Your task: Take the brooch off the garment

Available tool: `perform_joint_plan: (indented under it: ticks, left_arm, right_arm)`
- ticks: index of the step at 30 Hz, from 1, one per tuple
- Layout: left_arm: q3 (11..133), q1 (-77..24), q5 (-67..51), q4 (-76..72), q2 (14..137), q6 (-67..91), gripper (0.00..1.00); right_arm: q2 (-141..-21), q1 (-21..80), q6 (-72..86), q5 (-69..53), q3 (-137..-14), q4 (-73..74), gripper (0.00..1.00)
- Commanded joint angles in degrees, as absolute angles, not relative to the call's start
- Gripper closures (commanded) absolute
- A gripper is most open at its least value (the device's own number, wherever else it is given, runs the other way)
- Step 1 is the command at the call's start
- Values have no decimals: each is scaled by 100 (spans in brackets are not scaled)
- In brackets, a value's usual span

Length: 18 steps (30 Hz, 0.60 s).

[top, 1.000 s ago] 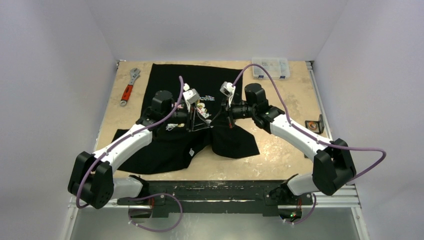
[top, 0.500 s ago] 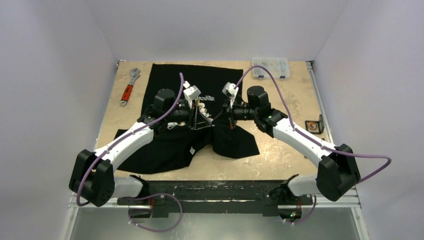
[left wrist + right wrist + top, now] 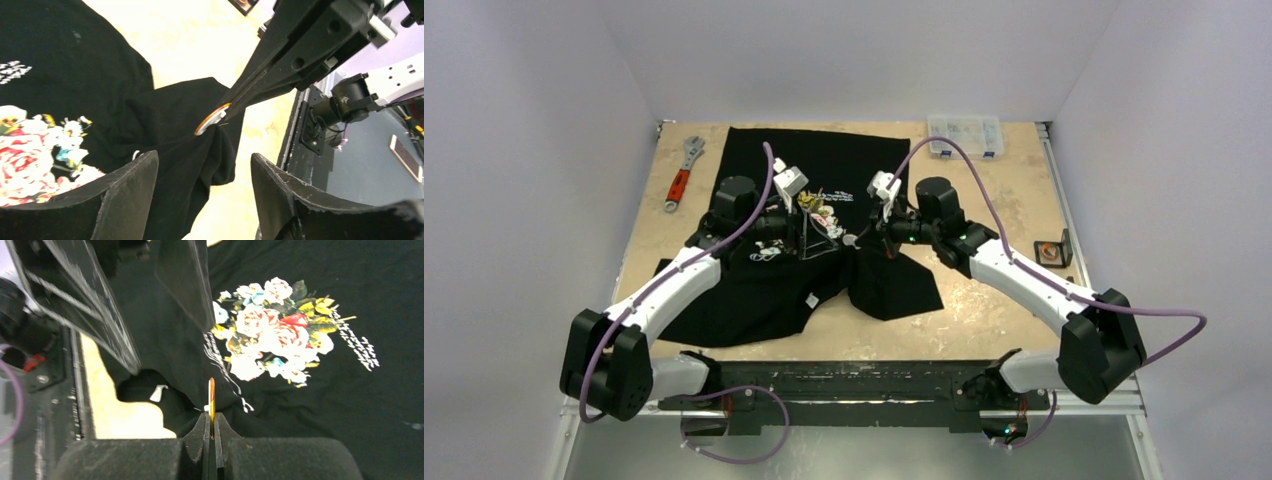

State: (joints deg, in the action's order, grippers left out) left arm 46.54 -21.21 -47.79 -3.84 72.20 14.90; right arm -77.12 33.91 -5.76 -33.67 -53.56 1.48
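Observation:
The garment (image 3: 824, 165), a black T-shirt with a rose print (image 3: 272, 330), lies spread on the table. The brooch (image 3: 211, 396) is a thin disc with an orange rim, seen edge-on. My right gripper (image 3: 210, 416) is shut on it. In the left wrist view the black cloth rises to a peak at the brooch (image 3: 212, 119), at the tip of the right gripper (image 3: 227, 106). My left gripper (image 3: 202, 192) stands open just left of that peak, with a fold of cloth below its jaws and nothing held. In the top view the left gripper (image 3: 809, 235) and right gripper (image 3: 856, 240) nearly meet.
A red-handled wrench (image 3: 680, 175) lies at the table's far left. A clear compartment box (image 3: 965, 135) sits at the back right. A small black and orange object (image 3: 1054, 250) stands by the right edge. The white neck label (image 3: 159, 392) shows near bare tabletop (image 3: 125, 420).
My left gripper has opened, let go of the cloth and drawn back to the left. The right gripper stays shut on the brooch and has shifted slightly right.

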Motion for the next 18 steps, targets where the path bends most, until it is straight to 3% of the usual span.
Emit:
perform_joint_plan:
  ticks: [1, 5, 6, 7, 9, 12, 14, 18]
  left_arm:
    - [4563, -1890, -4929, -543, 6877, 1176, 31]
    - [4499, -1814, -4807, -306, 6652, 1085, 25]
    - [4486, -1797, -4781, -251, 6600, 1055, 17]
    - [4476, -1793, -4744, -187, 6560, 1024, 14]
    - [4481, -1785, -4678, -64, 6505, 976, 13]
    - [4495, -1776, -4568, -9, 6449, 920, 12]
    - [4499, -1769, -4524, 170, 6434, 879, 1]
    - [4542, -1767, -4492, 221, 6454, 801, 0]
  right_arm:
    - [-7391, 3689, -1610, -2495, -5063, 39, 100]
    - [-7339, 4098, -2299, -1236, -4691, -390, 100]
    - [-7339, 4161, -2474, -958, -4592, -550, 100]
    - [-7345, 4213, -2583, -724, -4502, -676, 100]
    - [-7383, 4253, -2888, -347, -4311, -962, 100]
    - [-7503, 4263, -3213, -26, -4156, -1316, 100]
    - [-7560, 4260, -3435, 149, -4093, -1493, 100]
    - [-7702, 4263, -3931, 362, -3966, -1808, 100]
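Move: The brooch is already pinched in the right fingers and still pinned to the raised cloth, about 2 cm left and 1 cm ahead of that hand, 1 cm lower. From there the printed flowers lie some 11 cm ahead, 13 cm left, and the white label 7 cm back, 10 cm left, both about 15 cm below. From the left hand the brooch is roughly 4 cm right, 1 cm ahead and 1 cm lower. Right hand lowers the pinched brooch about 6 cm, then forward-right; left hand backs off leftward, opening wider. ##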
